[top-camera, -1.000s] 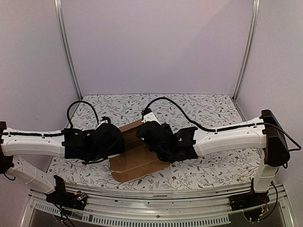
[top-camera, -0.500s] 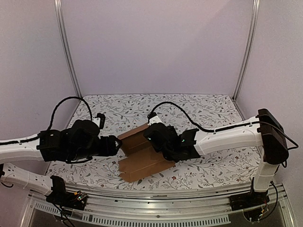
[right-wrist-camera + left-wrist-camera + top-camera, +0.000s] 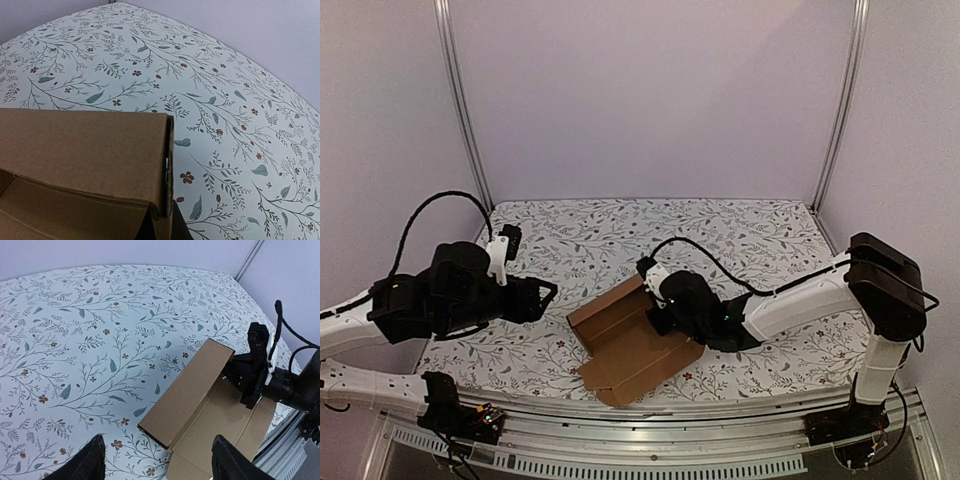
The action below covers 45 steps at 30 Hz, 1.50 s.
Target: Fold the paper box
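The paper box (image 3: 640,350) is a plain brown cardboard sheet lying partly folded on the floral table, with one long panel (image 3: 187,387) folded over into a raised wall along its far-left side. My right gripper (image 3: 656,318) is shut on the end of that folded wall; in the right wrist view the cardboard edge (image 3: 167,165) runs down between the dark fingertips (image 3: 180,231). My left gripper (image 3: 548,296) hangs open to the left of the box, apart from it. Its two fingers (image 3: 90,462) frame the box's near corner from above.
The floral tablecloth (image 3: 740,235) covers the table to the back and right of the box. Metal frame posts (image 3: 460,110) stand at the back corners. A rail (image 3: 650,425) runs along the near edge, close to the box's front flap.
My left gripper has let go, opened and pulled back to the left, off the box. The right gripper has dropped lower, and the box has shifted toward the near edge.
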{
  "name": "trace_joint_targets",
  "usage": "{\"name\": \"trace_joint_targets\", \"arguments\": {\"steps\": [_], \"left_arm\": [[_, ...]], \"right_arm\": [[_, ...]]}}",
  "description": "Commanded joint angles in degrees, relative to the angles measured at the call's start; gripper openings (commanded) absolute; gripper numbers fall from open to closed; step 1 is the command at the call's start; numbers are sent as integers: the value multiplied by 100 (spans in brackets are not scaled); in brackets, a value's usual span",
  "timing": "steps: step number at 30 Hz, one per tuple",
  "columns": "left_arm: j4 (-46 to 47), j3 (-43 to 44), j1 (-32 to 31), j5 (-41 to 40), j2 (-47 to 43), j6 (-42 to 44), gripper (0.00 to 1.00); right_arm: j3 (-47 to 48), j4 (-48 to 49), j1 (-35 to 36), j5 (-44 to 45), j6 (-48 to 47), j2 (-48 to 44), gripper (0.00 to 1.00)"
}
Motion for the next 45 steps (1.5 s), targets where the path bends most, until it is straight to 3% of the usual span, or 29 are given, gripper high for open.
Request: {"name": "trace_joint_targets", "arguments": {"steps": [1,12,20,32,45], "left_arm": [[388,-28,212,340,271,383,71],[1645,129,411,1429,1470,626,69],[2356,483,429,2138,2639,675,60],[2706,996,481,2519,3913,513,0],[2879,1271,508,2598,4680,385,0]], "right_arm": [[-442,1683,7,-995,-545,4,0],[-1291,4191,-29,-1749,-841,744,0],[-1348,4596,-30,-1748,-692,1192,0],[-1524,5210,-30,-1808,-227,1619,0],[-1590,5576,-28,-1737,-94,1850,0]]}}
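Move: The box corner, at the far right end of the raised wall, lies about 8 cm ahead of the open left hand, 20 cm to its right and 8 cm below. The right hand already pinches that corner. From the left hand, the wall's middle is roughly 4 cm ahead, 13 cm right and 9 cm down; the box floor's middle is some 4 cm back, 18 cm right and 14 cm down. Left hand, shutting, sweeps about 16 cm rightward, 10 down, towards the box corner; right, still pinching, sinks back. ##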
